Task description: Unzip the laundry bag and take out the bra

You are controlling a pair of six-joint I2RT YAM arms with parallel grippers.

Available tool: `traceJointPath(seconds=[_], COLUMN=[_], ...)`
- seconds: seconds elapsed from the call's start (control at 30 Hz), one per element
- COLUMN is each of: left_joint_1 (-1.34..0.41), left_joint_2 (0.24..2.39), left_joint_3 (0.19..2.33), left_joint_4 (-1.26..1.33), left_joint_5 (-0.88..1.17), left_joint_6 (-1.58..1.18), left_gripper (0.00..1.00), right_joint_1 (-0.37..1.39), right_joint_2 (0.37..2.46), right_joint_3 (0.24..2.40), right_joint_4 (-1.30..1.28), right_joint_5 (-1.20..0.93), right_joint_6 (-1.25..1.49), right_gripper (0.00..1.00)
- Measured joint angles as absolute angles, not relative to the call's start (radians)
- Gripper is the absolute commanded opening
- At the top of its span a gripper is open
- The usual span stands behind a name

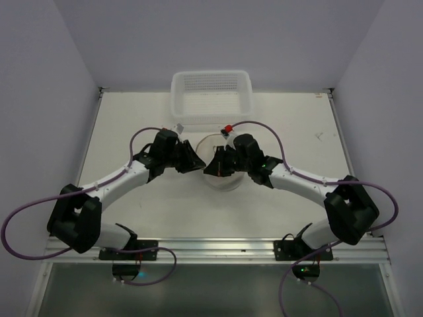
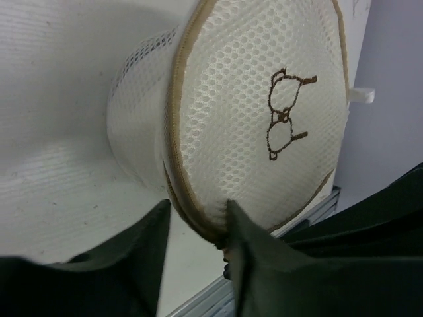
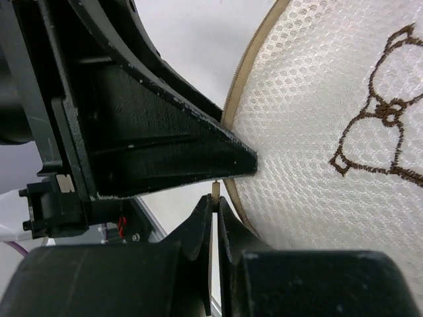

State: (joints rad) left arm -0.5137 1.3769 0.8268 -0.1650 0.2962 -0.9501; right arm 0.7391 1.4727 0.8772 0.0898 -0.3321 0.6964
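The laundry bag [image 1: 210,144], a round whitish mesh drum with a tan zip round its rim, lies on the table between both grippers. Its flat face with a brown bra icon [image 2: 285,113] shows in the left wrist view. My left gripper [image 2: 197,214] is open and straddles the bag's rim [image 2: 173,112], with one finger [image 2: 241,228] against the flat face. It sits left of the bag in the top view [image 1: 197,163]. My right gripper [image 3: 215,200] is shut on the small beige zipper pull [image 3: 216,188] at the rim, seen in the top view [image 1: 213,168]. The bra is hidden.
A white perforated plastic basket [image 1: 177,99] stands at the back of the table just behind the bag. The left gripper's black finger [image 3: 165,145] lies close above my right fingertips. A metal rail [image 1: 218,247] runs along the table's near edge.
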Motion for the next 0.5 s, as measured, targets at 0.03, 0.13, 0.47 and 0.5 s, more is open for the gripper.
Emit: traceJointPath(seconds=[0.03,0.13,0.47,0.5], left_joint_1=[-0.513,-0.514,-0.498,-0.494], left_joint_2=[1.377,1.377,1.375,1.372], left_joint_3=[0.826,0.826,0.828,0.828], left_joint_4=[-0.165,-0.149,-0.159,-0.165], left_joint_5=[0.289,0.283,0.299,0.299], left_joint_6=[-0.960,-0.962,-0.923,-0.917], left_gripper=[0.18,0.00,0.00,0.00], right_joint_1=[0.739,0.741,0.636,0.602], right_joint_2=[1.471,1.450,1.198,1.188], right_joint_3=[0.877,0.863,0.688,0.682], right_joint_4=[0.087,0.065,-0.101,-0.118], right_joint_5=[-0.332,-0.321,-0.236,-0.230], right_joint_6=[0.693,0.674,0.553,0.543], right_gripper=[0.00,0.00,0.00,0.00])
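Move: The laundry bag's zip pull is still between the right hand's shut fingers at the front-left rim, with the rim's front-right stretch, where the pull is headed, some 10 cm to its right, 1 cm back and 3 cm lower. The left hand's half-open fingers already straddle the rim, right at the hand point. The bag's middle is about 4 cm ahead and 4 cm right of the right hand; the white basket sits roughly 28 cm ahead and 2 cm right. The bag's rim is pinched as the left fingers close fully and hold it nearly still; the zip pull, kept in the right fingers, is drawn about 10 cm to the right along the front rim, away from the left hand. The right hand bows back a couple of centimetres on the way, sinks some 2.5 cm and turns roughly 15 degrees, partly clockwise. ##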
